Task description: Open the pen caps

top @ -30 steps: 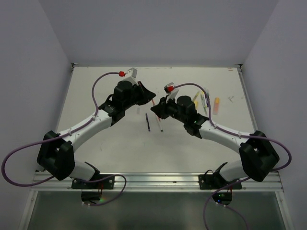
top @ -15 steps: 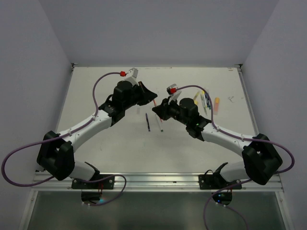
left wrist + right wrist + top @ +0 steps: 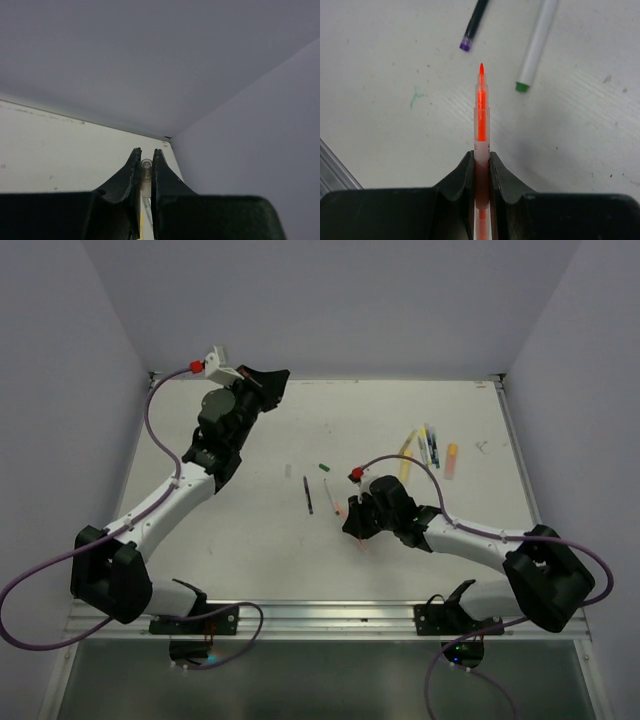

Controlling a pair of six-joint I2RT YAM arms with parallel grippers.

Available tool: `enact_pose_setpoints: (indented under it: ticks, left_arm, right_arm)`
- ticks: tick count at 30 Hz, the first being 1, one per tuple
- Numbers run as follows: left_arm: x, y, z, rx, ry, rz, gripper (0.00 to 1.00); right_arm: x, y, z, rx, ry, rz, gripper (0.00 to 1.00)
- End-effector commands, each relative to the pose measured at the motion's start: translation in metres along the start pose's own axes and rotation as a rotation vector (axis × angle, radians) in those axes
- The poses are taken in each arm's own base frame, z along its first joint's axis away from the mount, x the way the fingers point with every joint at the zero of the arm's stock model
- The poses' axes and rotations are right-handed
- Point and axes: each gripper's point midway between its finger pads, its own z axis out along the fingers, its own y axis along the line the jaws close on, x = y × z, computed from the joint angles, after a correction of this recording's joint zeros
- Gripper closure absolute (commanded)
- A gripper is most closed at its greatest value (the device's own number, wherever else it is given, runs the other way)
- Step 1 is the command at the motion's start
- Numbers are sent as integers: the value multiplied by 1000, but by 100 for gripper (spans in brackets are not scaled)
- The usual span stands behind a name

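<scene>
In the left wrist view my left gripper (image 3: pixel 146 152) is shut on a small pale clear pen cap (image 3: pixel 146 169), raised off the table and facing the far corner. From above, the left gripper (image 3: pixel 274 379) is high at the back left. My right gripper (image 3: pixel 481 156) is shut on a red-orange pen (image 3: pixel 481 112) with a clear barrel. Its bare tip points out over the table. In the top view the right gripper (image 3: pixel 357 530) hangs low near the table's middle. A small green cap (image 3: pixel 324 467) lies loose on the table.
A dark pen (image 3: pixel 308 494) and a pale pen (image 3: pixel 331 499) lie at mid-table. In the right wrist view they are the dark pen (image 3: pixel 475 25) with a purple end and the white pen (image 3: pixel 536 47) with a green end. Several more pens (image 3: pixel 428 448), including an orange one (image 3: pixel 451 460), lie at the back right.
The two grippers were together over mid-table. The left arm has swung up and away to the back left with the cap; the right arm has drawn back towards the near edge with the pen.
</scene>
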Motion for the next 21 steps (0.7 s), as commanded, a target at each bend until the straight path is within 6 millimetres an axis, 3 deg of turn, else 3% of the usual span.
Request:
enact_pose_setpoints:
  ticks: [1, 6, 9, 14, 16, 17, 18, 21]
  left_arm:
    - [-36, -38, 0, 94, -117, -4, 100]
    - [-3, -20, -2, 67, -2, 10, 100]
    - [27, -14, 3, 66, 118, 22, 100]
    - [96, 14, 9, 16, 339, -6, 100]
    - [115, 8, 12, 28, 401, -4, 100]
    - [136, 20, 15, -5, 458, 1, 100]
    - [144, 11, 18, 14, 485, 3, 100]
    - [178, 21, 23, -16, 555, 7, 100]
  right_arm:
    - [-15, 6, -15, 0, -38, 1, 100]
    - [-17, -3, -24, 64, -52, 34, 100]
    - [-27, -15, -31, 145, -77, 53, 100]
    - [-33, -52, -35, 327, -81, 87, 100]
    - [-35, -56, -32, 337, -72, 109, 100]
    - [-37, -59, -33, 346, -72, 122, 100]
    - [-43, -57, -32, 347, -73, 126, 100]
    - [-47, -64, -25, 382, -53, 129, 100]
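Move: The left hand holds the orange pen's clear cap high up: the green cap lies about 2 cm ahead, 13 cm to its right and 34 cm below; the pale cap is 2 cm ahead, 2 cm right, equally low. From the right hand, gripping the uncapped orange pen, the white green-ended pen lies some 12 cm ahead, 6 cm left, 6 cm below, and the black pen 13 cm ahead, 13 cm left, equally low. Down and to the right, after a brief lift of 2–3 cm, the left hand brings the held cap about 14 cm lower and 9 cm across towards the green cap, fingers tipping down about 20 degrees and swinging clockwise. Meanwhile the right hand carries the open orange pen some 5 cm right and 4 cm forward, sideways from the white pen, turning nearly 20 degrees clockwise; both grips stay shut. ##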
